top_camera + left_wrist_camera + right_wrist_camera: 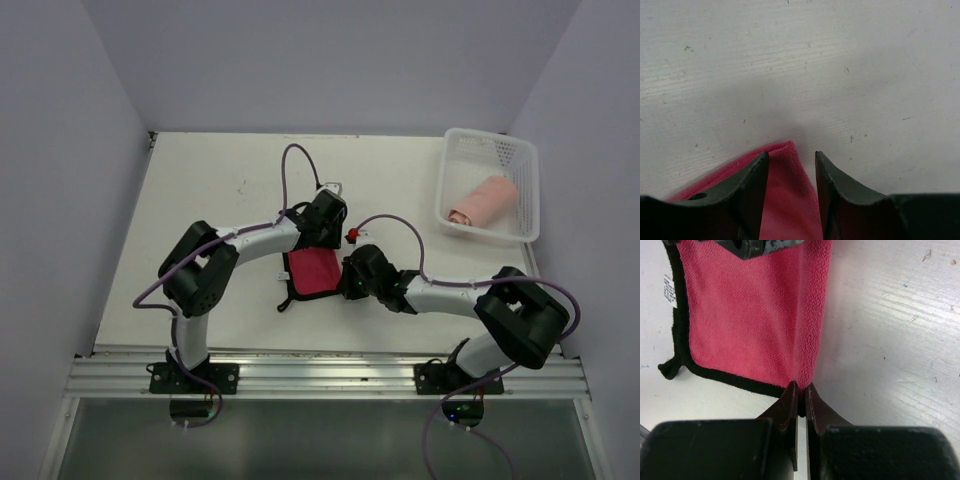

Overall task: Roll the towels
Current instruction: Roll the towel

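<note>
The small cloth (pixel 312 272), red face up with dark trim, lies flat on the table between the arms. Its right side looks like a folded edge without trim (pixel 812 335), and its white tag (pixel 669 290) sits on the left trim. My right gripper (pixel 801 387) is shut on the cloth's near right corner (pixel 350 281). My left gripper (pixel 791 159) is open at the far end (pixel 322 228), its jaws straddling a red corner (pixel 785 200) of the cloth. The salmon-pink towel (pixel 483 200) lies rolled in the basket.
The white perforated basket (pixel 528 190) stands at the back right of the table. A small red-tipped object (pixel 352 236) sits on the right arm's cable beside the cloth. Walls close in on the left, back and right.
</note>
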Controlling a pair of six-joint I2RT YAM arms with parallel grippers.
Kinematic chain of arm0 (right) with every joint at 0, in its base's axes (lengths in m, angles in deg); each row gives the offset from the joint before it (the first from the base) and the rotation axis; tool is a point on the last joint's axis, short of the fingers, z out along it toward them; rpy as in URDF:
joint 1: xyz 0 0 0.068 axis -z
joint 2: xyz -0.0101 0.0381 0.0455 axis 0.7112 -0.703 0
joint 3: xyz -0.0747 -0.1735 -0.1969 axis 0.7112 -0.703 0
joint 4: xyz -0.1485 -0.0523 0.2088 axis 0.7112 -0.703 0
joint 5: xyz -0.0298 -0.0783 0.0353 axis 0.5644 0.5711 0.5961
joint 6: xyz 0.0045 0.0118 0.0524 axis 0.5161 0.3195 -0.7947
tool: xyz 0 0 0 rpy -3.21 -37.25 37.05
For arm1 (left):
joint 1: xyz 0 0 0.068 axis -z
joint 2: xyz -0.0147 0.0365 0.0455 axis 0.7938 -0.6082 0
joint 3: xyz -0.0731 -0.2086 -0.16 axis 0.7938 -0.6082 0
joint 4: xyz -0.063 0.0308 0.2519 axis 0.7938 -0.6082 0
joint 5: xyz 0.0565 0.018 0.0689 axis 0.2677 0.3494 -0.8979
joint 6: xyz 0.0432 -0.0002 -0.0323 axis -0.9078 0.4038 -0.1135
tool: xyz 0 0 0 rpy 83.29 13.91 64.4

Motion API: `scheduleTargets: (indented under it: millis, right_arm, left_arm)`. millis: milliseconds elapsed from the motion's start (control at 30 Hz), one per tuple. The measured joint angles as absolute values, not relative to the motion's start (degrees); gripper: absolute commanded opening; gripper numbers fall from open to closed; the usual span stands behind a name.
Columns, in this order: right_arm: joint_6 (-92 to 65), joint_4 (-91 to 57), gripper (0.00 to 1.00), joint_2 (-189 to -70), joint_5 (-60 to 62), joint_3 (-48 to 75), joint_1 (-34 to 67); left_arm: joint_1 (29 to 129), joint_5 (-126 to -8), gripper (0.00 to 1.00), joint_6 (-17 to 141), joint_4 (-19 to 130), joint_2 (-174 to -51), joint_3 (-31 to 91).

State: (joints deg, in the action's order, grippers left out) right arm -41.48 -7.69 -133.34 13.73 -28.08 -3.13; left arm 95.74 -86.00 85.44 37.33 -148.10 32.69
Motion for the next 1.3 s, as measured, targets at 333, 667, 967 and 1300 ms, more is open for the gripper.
scheduleTargets:
  millis: [333, 667, 967, 1300]
  right_arm:
    - [-41.5, -7.8, 0.00, -133.3, 13.9, -28.0, -3.1]
    - [-41.5, -7.8, 0.00, -133.3, 14.8, -28.0, -3.1]
    - [-41.6, -7.8, 0.00, -133.3, 15.2, -28.0, -3.2]
    - [-40.0, -9.2, 0.00, -133.3, 18.1, -27.4, -3.8]
  left_arm:
    - [95.8, -84.7, 0.42, 85.5, 37.5, -148.8, 32.7]
    - [95.8, -84.8, 0.42, 85.4, 37.5, -150.4, 32.7]
    - [95.8, -85.6, 0.41, 84.5, 37.3, -150.8, 32.8]
    - [95.6, -86.1, 0.14, 83.4, 37.1, -152.4, 34.4]
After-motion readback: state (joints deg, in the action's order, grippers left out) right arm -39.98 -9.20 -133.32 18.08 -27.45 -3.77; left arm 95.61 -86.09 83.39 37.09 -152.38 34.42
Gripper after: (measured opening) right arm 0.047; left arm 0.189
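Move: The left hand's half-open fingers stand over the far right corner of the folded red towel, about 2 cm below and 1 cm nearer the base. The towel's white tag lies some 7 cm back and 12 cm left of the hand, its black loop roughly 13 cm back and 11 cm left. The right hand already holds the near end of that right-hand edge; the far corner is about 10 cm ahead and 2 cm left of it. The left fingers straddle the towel's far right corner and pinch it, closing by more than half their gap only after the hand has sunk about 2.5 cm around the fold, almost straight down. The right fingers keep the near end pinched all along and, late on, ease about 1 cm to the right and forward. ##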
